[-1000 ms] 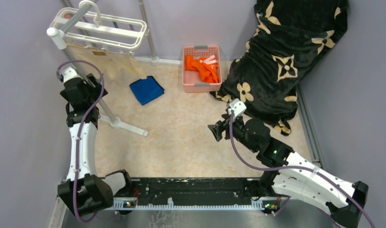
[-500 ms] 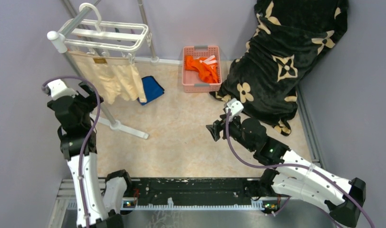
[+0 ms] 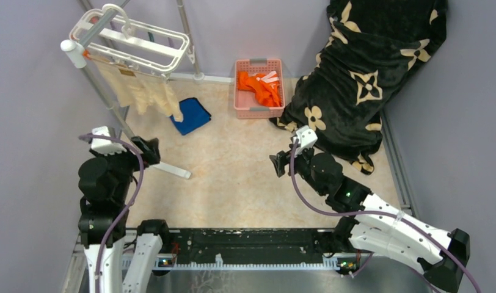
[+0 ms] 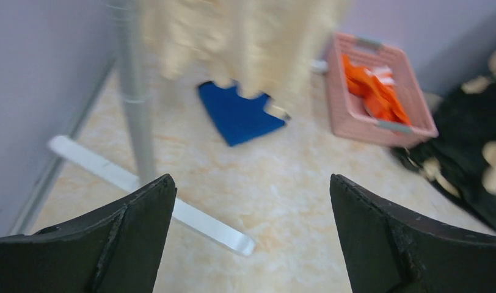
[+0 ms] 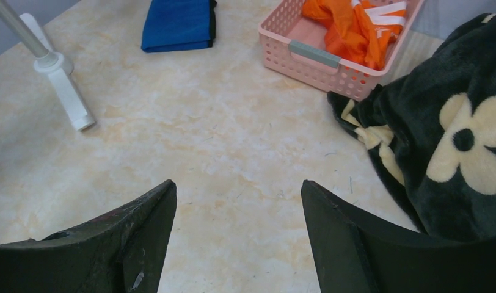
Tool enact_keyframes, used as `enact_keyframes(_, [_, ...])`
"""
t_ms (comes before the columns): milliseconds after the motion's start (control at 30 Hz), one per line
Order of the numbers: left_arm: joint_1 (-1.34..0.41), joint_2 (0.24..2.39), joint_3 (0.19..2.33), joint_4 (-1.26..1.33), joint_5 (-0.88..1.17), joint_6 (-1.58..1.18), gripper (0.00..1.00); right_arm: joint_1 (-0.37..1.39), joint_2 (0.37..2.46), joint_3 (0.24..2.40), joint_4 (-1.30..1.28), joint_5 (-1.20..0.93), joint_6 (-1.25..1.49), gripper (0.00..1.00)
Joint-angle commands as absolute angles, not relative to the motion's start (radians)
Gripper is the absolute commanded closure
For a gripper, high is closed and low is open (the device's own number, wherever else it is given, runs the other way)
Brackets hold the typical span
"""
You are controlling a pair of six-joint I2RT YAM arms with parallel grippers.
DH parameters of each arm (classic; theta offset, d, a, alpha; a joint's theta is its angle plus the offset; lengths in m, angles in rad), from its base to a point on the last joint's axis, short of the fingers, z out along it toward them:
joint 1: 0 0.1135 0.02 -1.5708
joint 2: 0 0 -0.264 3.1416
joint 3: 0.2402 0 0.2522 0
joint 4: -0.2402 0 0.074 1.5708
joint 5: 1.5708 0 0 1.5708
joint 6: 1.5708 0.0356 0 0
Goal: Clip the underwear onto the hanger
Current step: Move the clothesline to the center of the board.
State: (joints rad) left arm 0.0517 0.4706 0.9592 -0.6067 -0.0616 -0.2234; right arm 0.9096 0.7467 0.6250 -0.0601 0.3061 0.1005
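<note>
The pale peach underwear [image 3: 142, 90] hangs from the white hanger [image 3: 131, 39] at the top of the grey rack pole [image 3: 108, 101], back left. In the left wrist view the underwear [image 4: 245, 43] shows blurred at the top. My left gripper [image 3: 149, 151] [image 4: 251, 189] is open and empty, beside the pole and clear of the cloth. My right gripper [image 3: 280, 166] [image 5: 238, 189] is open and empty over bare floor at centre right, far from the hanger.
The rack's white foot bar [image 3: 166, 169] [image 4: 154, 198] [image 5: 67, 97] lies on the floor. A blue folded cloth [image 3: 189, 116] [image 4: 239, 113] [image 5: 178, 23] sits beneath the underwear. A pink basket [image 3: 258, 88] [image 4: 380, 91] [image 5: 331, 58] holds orange clothes. A black flowered blanket [image 3: 368, 73] [image 5: 447, 134] fills the right.
My left arm has pulled back from the hanger towards its base, jaws wide. The hanger and underwear have swung and now hang tilted. My right gripper has barely moved.
</note>
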Motion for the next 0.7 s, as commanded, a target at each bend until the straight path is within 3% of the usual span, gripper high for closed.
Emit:
enact_keyframes(0, [-0.084,0.418,0.895,-0.605,0.118,-0.132,0.00,0.922,0.712,0.597,-0.016,0.406,0.091,0.26])
enact_keyframes(367, [-0.259,0.511,0.727,-0.341,0.347,-0.178,0.00,0.919,0.747,0.582,-0.022,0.716,0.158,0.25])
enact_keyframes(500, [-0.277,0.585,0.681,-0.249,0.346,-0.207,0.00,0.808,0.832,0.650,-0.125,0.608,0.209,0.24])
enact_keyframes(667, [-0.386,0.660,0.654,-0.193,0.188,-0.226,0.00,0.625,0.842,0.651,-0.111,0.415,0.252,0.23])
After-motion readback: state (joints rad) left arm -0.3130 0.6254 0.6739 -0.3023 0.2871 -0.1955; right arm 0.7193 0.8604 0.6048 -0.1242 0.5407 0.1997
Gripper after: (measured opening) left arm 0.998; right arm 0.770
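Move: From the left gripper, the near end of the clothesline's foot bar lies about 9 cm to the right, nearly level fore and aft, some 32 cm below. The hanging underwear is roughly 18 cm ahead at about hand height, the blue cloth 20 cm ahead and 8 cm right on the board. From the right gripper, that bar end is about 28 cm left, level fore and aft; the blanket's nearest flower is about 20 cm ahead, 16 cm right. Swing the empty left gripper about 15 cm to the right and some 9 cm down, away from the hanging underwear and out over the bare board, yawing it about 40 degrees clockwise with the fingers kept wide open. Meanwhile take the open right gripper about 8 cm right, then increasingly forward and down as well, towards the dark blanket, turning it clockwise. Touch nothing with either. ##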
